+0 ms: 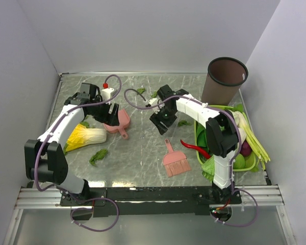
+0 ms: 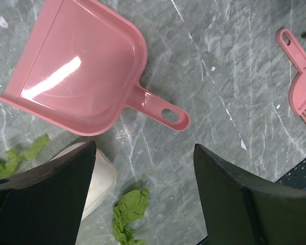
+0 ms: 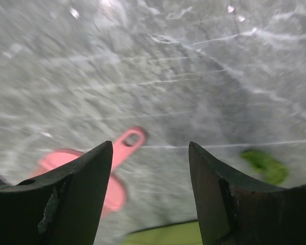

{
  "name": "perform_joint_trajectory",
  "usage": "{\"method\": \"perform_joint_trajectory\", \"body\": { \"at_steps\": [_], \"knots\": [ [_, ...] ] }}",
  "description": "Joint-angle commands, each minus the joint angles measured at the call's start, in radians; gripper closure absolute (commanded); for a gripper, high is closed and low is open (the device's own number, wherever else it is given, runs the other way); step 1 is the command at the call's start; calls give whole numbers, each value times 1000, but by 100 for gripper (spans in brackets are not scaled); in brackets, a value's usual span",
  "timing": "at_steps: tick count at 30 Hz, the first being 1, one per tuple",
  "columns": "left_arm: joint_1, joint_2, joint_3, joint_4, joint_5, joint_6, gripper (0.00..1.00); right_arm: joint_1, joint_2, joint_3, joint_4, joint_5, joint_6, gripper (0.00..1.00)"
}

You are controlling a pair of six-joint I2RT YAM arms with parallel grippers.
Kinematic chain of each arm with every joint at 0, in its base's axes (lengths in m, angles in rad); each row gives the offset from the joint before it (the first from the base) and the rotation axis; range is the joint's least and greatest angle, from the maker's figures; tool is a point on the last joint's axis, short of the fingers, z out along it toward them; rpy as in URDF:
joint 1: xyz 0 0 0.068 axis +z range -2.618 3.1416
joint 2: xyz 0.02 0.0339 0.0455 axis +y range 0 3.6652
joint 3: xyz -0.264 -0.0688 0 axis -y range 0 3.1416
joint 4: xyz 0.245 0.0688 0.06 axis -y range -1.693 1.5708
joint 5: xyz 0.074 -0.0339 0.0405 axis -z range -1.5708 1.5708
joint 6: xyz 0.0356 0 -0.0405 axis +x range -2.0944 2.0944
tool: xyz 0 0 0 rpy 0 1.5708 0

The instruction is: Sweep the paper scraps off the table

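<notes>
Dark-green paper scraps lie about the table [image 1: 137, 158]: one [image 1: 98, 155] near the front left, one [image 1: 183, 123] by the basket, two [image 1: 141, 91] at the back. My left gripper [image 1: 111, 111] hangs open just above the pink dustpan [image 1: 118, 120], holding nothing. In the left wrist view the left gripper [image 2: 144, 148] sits wide open near the dustpan [image 2: 76, 71] and its handle, with a scrap [image 2: 130, 209] below. My right gripper [image 1: 162, 122] is open over bare table. The blurred right wrist view shows the right gripper [image 3: 150, 145], the pink brush [image 3: 125, 145] and a scrap [image 3: 265, 166].
A pink brush [image 1: 174, 161] lies at the front centre. A yellow-white cabbage [image 1: 86, 137] lies at the left. A green basket [image 1: 202, 158] of vegetables stands along the right edge, with a brown bin [image 1: 226, 79] behind it. Walls close in three sides.
</notes>
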State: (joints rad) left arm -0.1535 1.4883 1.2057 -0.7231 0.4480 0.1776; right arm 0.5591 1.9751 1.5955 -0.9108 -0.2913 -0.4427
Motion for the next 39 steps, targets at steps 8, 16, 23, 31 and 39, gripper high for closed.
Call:
{"method": "perform_joint_trajectory", "body": {
  "at_steps": [8,16,23,31,39],
  "knots": [
    [6,65,72,-9,38,-29,19,41,-1,-100,-92,-51,257,40],
    [8,130,141,-39,34,-21,20,65,10,-150,-71,13,291,46],
    [8,151,161,-55,50,-20,20,93,22,-187,-56,41,325,51],
    [6,168,178,-42,57,-35,20,113,96,-122,-43,41,292,76],
    [8,167,212,-48,35,-24,20,96,200,82,-10,72,263,100]
  ]
}}
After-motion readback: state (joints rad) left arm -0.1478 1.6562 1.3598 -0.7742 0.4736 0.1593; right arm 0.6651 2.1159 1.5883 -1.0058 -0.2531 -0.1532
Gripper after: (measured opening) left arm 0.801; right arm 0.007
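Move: The pink brush handle lies about 9 cm back, 1 cm right of the open right hand and 6 cm below it. The red pepper is some 11 cm right of that handle and 1 cm farther back; a green scrap lies roughly 2 cm ahead and 7 cm right of the right hand. From the left hand, the pink dustpan is about 2 cm ahead, 4 cm right and 13 cm below, the brush handle some 9 cm back and 27 cm right. The right fingers close on the pink brush handle from its two sides and pinch it. To get there the right hand draws back about 9 cm and sinks 5 cm, fingertips swinging some 20 degrees towards the base, then heads forward and left a few centimetres as the fingers shut. The left hand, still open over the dustpan, eases about 3 cm forward. ##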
